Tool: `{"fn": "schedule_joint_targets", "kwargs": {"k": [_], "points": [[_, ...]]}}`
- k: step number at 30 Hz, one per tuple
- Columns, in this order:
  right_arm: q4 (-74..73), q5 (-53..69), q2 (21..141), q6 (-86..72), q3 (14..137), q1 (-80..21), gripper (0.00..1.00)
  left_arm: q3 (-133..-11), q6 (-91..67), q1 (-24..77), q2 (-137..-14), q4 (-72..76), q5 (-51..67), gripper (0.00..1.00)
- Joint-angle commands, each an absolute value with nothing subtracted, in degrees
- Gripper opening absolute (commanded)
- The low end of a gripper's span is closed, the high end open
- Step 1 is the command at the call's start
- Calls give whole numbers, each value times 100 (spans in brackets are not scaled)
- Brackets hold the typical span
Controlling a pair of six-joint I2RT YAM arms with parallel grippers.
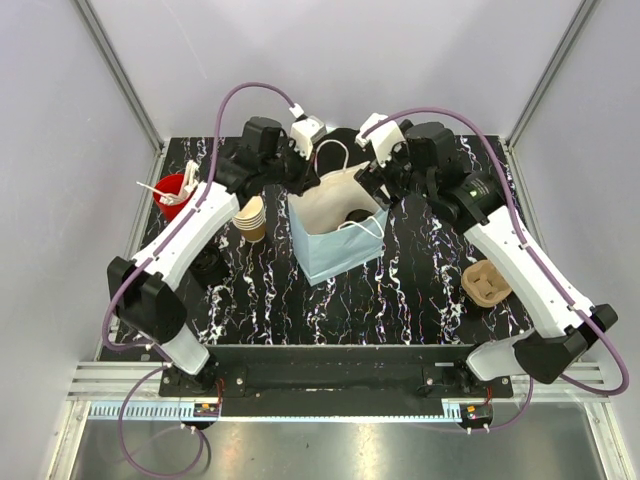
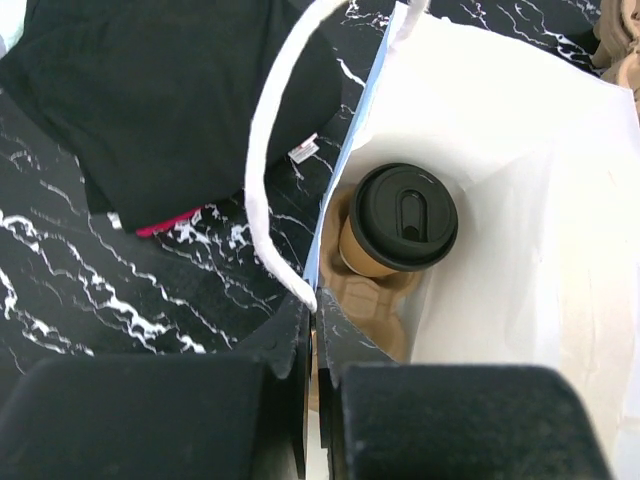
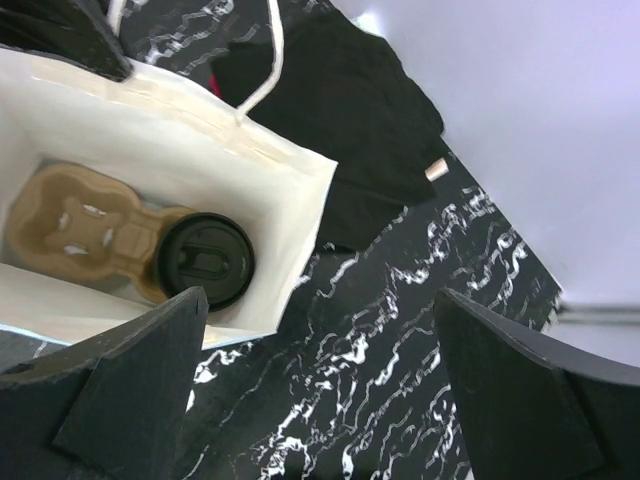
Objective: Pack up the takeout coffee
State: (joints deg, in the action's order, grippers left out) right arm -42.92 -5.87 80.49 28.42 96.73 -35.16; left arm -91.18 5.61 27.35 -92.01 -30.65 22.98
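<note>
The takeout coffee (image 2: pixel 402 217), a tan cup under a black lid, stands inside the paper bag (image 1: pixel 335 225) in a brown cardboard carrier (image 2: pixel 372 300). From the right wrist the coffee (image 3: pixel 205 262) shows at one end of the carrier (image 3: pixel 85 225), near the bag's corner. In the top view only its lid (image 1: pixel 357 215) shows. My left gripper (image 2: pixel 318 310) is shut on the bag's wall just below the white handle (image 2: pixel 262 190), at the bag's back left (image 1: pixel 300 170). My right gripper (image 3: pixel 320 300) hangs open over the table beside the bag's back right corner (image 1: pixel 378 175), holding nothing.
A stack of tan cups (image 1: pixel 252 218) and a red cup of white straws (image 1: pixel 175 195) stand left of the bag. A spare cardboard carrier (image 1: pixel 486 282) lies at the right. A black cloth-like item (image 3: pixel 340 120) lies behind the bag.
</note>
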Motion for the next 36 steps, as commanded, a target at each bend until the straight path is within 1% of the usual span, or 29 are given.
{"fn": "schedule_joint_targets", "kwargs": {"k": [1,10,11,14,16,17,18,20,21,24,25,26,27,30,32,33,35,36], "points": [[-3841,-975,7770,2821,9379,-3332,100,-9719,791,2900,-9483,-3181,2206,0],[-3604,-923,7550,2620,9097,-2743,100,-10511,870,3164,-10072,-3348,2048,0],[-3595,-897,7541,2593,9036,-2646,100,-10547,879,3164,-10098,-3366,2030,1],[-3542,-818,7436,2566,8895,-2497,100,-10573,975,3173,-10055,-3436,1908,22],[-3516,-783,7330,2558,8833,-2417,100,-10468,1054,3155,-9845,-3463,1750,32],[-3516,-765,7295,2558,8807,-2382,100,-10424,1107,3138,-9739,-3472,1749,35],[-3507,-756,7243,2540,8789,-2304,100,-10302,1134,3120,-9616,-3489,1749,43],[-3507,-677,7181,2505,8754,-2241,100,-10161,1221,3041,-9212,-3489,1749,55],[-3516,-651,7137,2496,8737,-2206,100,-10038,1256,3015,-9063,-3498,1732,66],[-3498,-580,7084,2487,8640,-2180,100,-9836,1362,2866,-8527,-3612,1618,82],[-3507,-554,7067,2487,8605,-2171,100,-9800,1406,2735,-8308,-3647,1539,91],[-3498,-545,7049,2479,8544,-2171,100,-9782,1424,2655,-8210,-3717,1512,96],[-3481,-528,7040,2479,8517,-2171,100,-9730,1424,2550,-8113,-3857,1503,99],[-3428,-457,7031,2426,8420,-2162,100,-9598,1345,1883,-7735,-4033,1617,99],[-3384,-396,7031,2391,8359,-2162,99,-9493,1213,1189,-7524,-4052,1766,99],[-3349,-378,7040,2382,8350,-2162,100,-9370,1161,673,-7471,-4069,1941,99],[-3279,-317,7031,2364,8306,-2162,100,-9264,994,222,-7383,-4078,2109,99],[-3252,-290,7031,2364,8288,-2162,100,-9151,950,-163,-7374,-4061,2214,99]]}}
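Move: The paper bag, its rim already pinched in the left fingers, has its middle about 7 cm right of the left hand, 4 cm back and 11 cm below; the lidded cup inside is some 12 cm right and 1 cm back. The paper-cup stack stands 14 cm left and 3 cm back, the black cloth 12 cm right and 14 cm ahead. From the open right hand the bag's middle is roughly 11 cm left, 2 cm back. Keep the left gripper shut on the bag's rim and draw it about 4 cm to the right and slightly forward, then open wide to let go, rise some 12 cm and swing left past the cup stack, turning counter-clockwise. Meanwhile carry the open right gripper about 9 cm right, away from the bag, turning it some 15 degrees clockwise. ##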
